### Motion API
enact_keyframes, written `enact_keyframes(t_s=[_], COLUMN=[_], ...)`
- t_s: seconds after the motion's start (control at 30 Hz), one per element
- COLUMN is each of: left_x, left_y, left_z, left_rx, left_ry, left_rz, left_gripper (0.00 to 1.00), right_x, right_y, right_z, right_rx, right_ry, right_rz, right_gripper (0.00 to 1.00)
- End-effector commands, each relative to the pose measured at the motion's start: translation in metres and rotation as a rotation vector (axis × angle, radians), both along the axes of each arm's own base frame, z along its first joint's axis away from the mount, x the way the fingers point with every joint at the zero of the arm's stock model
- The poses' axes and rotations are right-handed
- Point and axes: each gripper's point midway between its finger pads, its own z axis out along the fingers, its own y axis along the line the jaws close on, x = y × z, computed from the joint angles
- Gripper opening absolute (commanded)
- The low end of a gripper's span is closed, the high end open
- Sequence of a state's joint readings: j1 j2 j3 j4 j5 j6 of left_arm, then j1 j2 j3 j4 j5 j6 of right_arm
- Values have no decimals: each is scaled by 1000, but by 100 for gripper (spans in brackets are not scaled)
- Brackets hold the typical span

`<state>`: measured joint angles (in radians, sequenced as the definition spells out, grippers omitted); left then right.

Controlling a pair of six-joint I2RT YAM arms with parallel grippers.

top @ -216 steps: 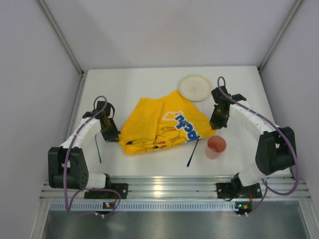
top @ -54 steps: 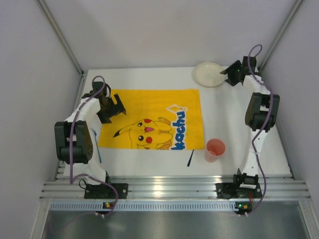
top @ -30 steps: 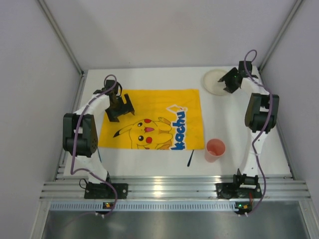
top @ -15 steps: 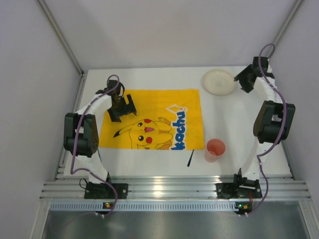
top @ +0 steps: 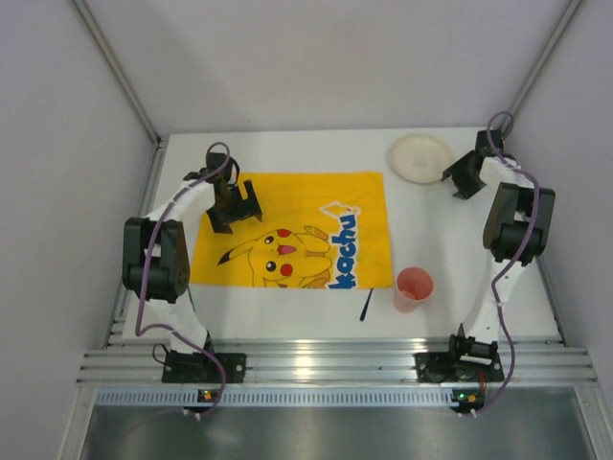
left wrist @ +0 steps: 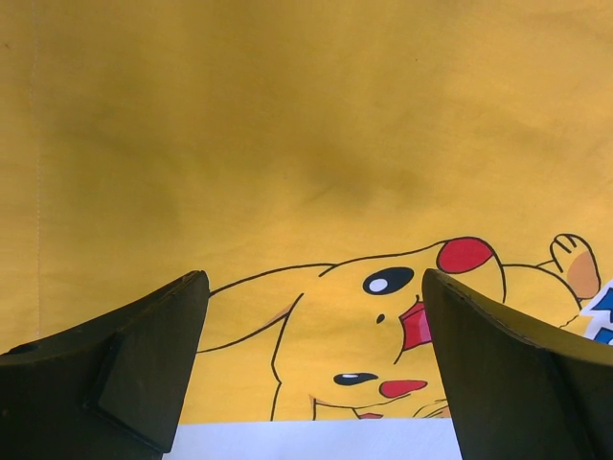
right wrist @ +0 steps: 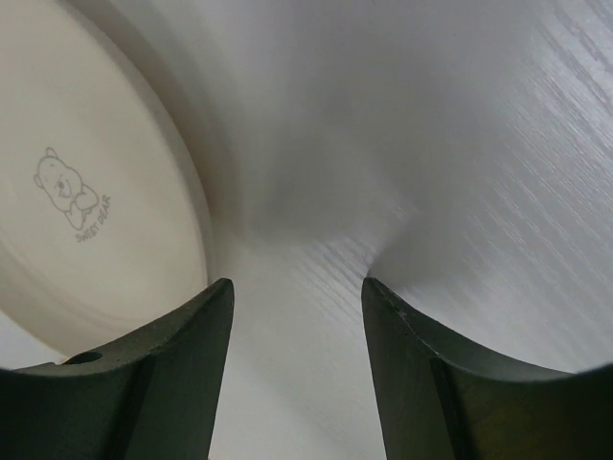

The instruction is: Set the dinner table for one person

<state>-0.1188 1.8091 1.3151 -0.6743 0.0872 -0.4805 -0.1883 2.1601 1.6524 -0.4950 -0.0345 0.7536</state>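
Observation:
The white dinner table [top: 450, 240] carries a yellow Pikachu-print cloth [top: 292, 230] spread flat at centre left. A cream plate [top: 421, 156] lies flat at the far right. My left gripper [top: 233, 206] hangs over the cloth's far left part, wide open, nothing between its fingers [left wrist: 153, 355]; the cloth [left wrist: 287, 144] fills that wrist view. My right gripper [top: 463, 177] stands just right of the plate, open and empty. In the right wrist view the plate [right wrist: 86, 192] lies left of the gripper [right wrist: 297, 297], with bare table between the fingertips.
A pink cup [top: 414, 287] stands upright right of the cloth's near corner. A thin black utensil [top: 366, 305] lies between cup and cloth. A thin blue item [top: 190, 293] lies near the left arm. Grey walls enclose the table; a ribbed rail [top: 326, 364] runs along the near edge.
My right gripper left the plate's right rim, swung toward the far right corner, then came back nearer beside the plate. The plate lies flat. The left arm has opened its gripper and moved toward the far side.

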Motion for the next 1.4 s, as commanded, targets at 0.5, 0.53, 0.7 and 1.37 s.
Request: enact_keyframes(t_s=[0.5, 0.53, 0.7, 1.37], left_x=[23, 23, 26, 12], left_y=[-5, -7, -11, -13], left_z=[-1, -2, 0, 44], left_rx=[13, 12, 12, -8], left_ry=[-6, -4, -4, -109], left_rz=[-5, -10, -19, -22], left_gripper=[98, 98, 98, 98], right_x=[63, 65, 76, 60], right_y=[23, 25, 31, 135], right_z=[42, 31, 15, 138], right_rx=[87, 92, 63, 8], right_ry=[-306, -284, -220, -353], right_rz=[85, 84, 79, 357], right_gripper=[54, 53, 47, 0])
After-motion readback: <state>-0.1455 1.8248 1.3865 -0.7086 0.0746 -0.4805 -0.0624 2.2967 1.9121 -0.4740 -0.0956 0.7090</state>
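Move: The right hand hovers a few centimetres above the table with its fingers partly open. The plate's middle is about 9 cm ahead and 9 cm to its left, some 2 cm lower, so its near right rim lies just off the left finger. The yellow cloth's middle is roughly 43 cm left and 14 cm back, and the pink cup about 15 cm left and 30 cm back. From the left hand the plate is some 20 cm ahead and 48 cm right. The right hand runs about 8 cm forward along the plate's right side, riding slightly up and easing left as its fingertips tilt outward by 10 to 15 degrees, then dips back down and shuts its fingers on the plate's right rim, one finger inside and one outside. Keeping that pinch, it carries on some 3 cm to the left towards the yellow cloth while rising about 3 cm and drawing back a little, turning slightly counter-clockwise. ##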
